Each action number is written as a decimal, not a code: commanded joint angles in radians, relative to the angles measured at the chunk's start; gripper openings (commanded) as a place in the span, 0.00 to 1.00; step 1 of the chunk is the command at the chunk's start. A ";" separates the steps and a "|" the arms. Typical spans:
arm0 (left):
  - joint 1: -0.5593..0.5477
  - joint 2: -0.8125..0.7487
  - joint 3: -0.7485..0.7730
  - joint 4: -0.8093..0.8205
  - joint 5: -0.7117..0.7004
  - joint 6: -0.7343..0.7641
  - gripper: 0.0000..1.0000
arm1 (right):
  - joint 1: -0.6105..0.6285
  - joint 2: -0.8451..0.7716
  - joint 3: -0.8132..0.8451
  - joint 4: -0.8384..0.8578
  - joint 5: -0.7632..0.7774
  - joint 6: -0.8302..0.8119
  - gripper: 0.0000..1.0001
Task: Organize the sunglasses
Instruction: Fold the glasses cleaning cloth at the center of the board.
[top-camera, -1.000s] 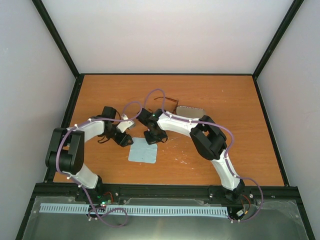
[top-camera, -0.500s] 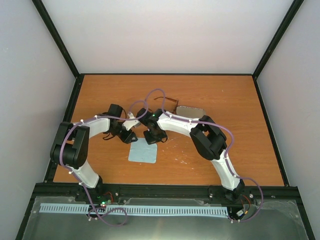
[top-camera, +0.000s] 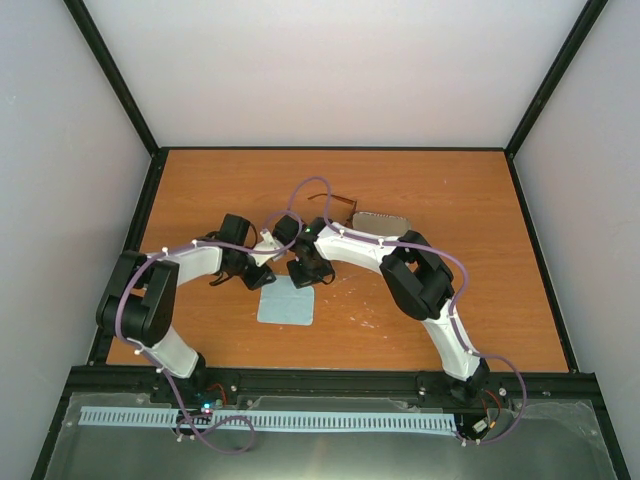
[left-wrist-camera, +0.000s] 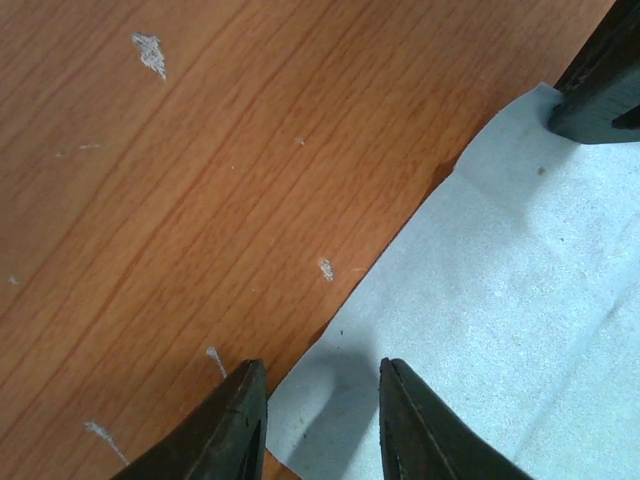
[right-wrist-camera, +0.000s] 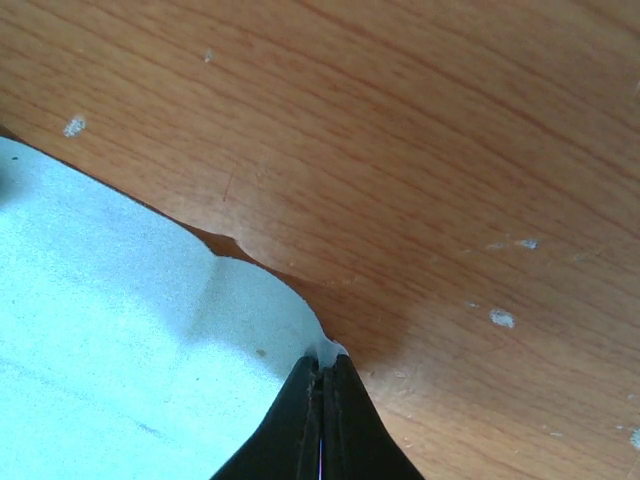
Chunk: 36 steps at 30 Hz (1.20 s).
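The sunglasses (top-camera: 335, 203), thin and dark-framed, lie on the table behind both arms, with neither gripper near them. A light blue cloth (top-camera: 287, 306) lies flat in front of the arms. My right gripper (right-wrist-camera: 325, 358) is shut on the cloth's (right-wrist-camera: 100, 300) far right corner, which puckers up between the pads. My left gripper (left-wrist-camera: 320, 370) is low at the far left corner of the cloth (left-wrist-camera: 500, 300). Its jaws stand apart, one fingertip (left-wrist-camera: 240, 420) over bare wood and the other over the fabric. The right gripper's dark fingers (left-wrist-camera: 600, 80) show at the upper right of the left wrist view.
An oblong patterned case (top-camera: 382, 222) lies just right of the sunglasses, behind the right arm's forearm. The wooden table (top-camera: 470, 300) is ringed by a black frame (top-camera: 130, 240) and pale walls. Purple cables loop over both arms.
My left arm has shifted slightly, keeping its gripper near the cloth's far left corner. The right gripper has stayed shut on its corner.
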 joint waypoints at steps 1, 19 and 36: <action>-0.002 0.031 -0.045 -0.033 -0.088 0.014 0.32 | -0.001 -0.042 0.012 0.008 0.013 0.006 0.03; -0.002 0.006 -0.146 -0.019 -0.107 0.005 0.14 | -0.004 -0.054 0.001 0.015 0.015 0.015 0.03; -0.002 -0.132 -0.089 -0.075 -0.036 -0.054 0.00 | -0.023 -0.095 -0.037 0.065 0.009 0.036 0.03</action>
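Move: The cleaning cloth's far-left corner lies almost under the open left fingers, about 1 cm to their left, level fore and aft and 1 cm down. The cloth's middle is some 4 cm back and 5 cm to the right of the left hand; the sunglasses lie roughly 14 cm ahead and 14 cm right of it. From the right hand, already pinching the far-right corner, the far-left corner is about 9 cm left, level with it. Close the left gripper fully on the cloth's far-left corner, easing down about half a centimetre and slightly left as the fingers shut to pinch it. With it shut, draw the corner back some 1.5 cm towards the bases. Keep the right pinch on the far-right corner and late on raise that hand about 1 cm. ##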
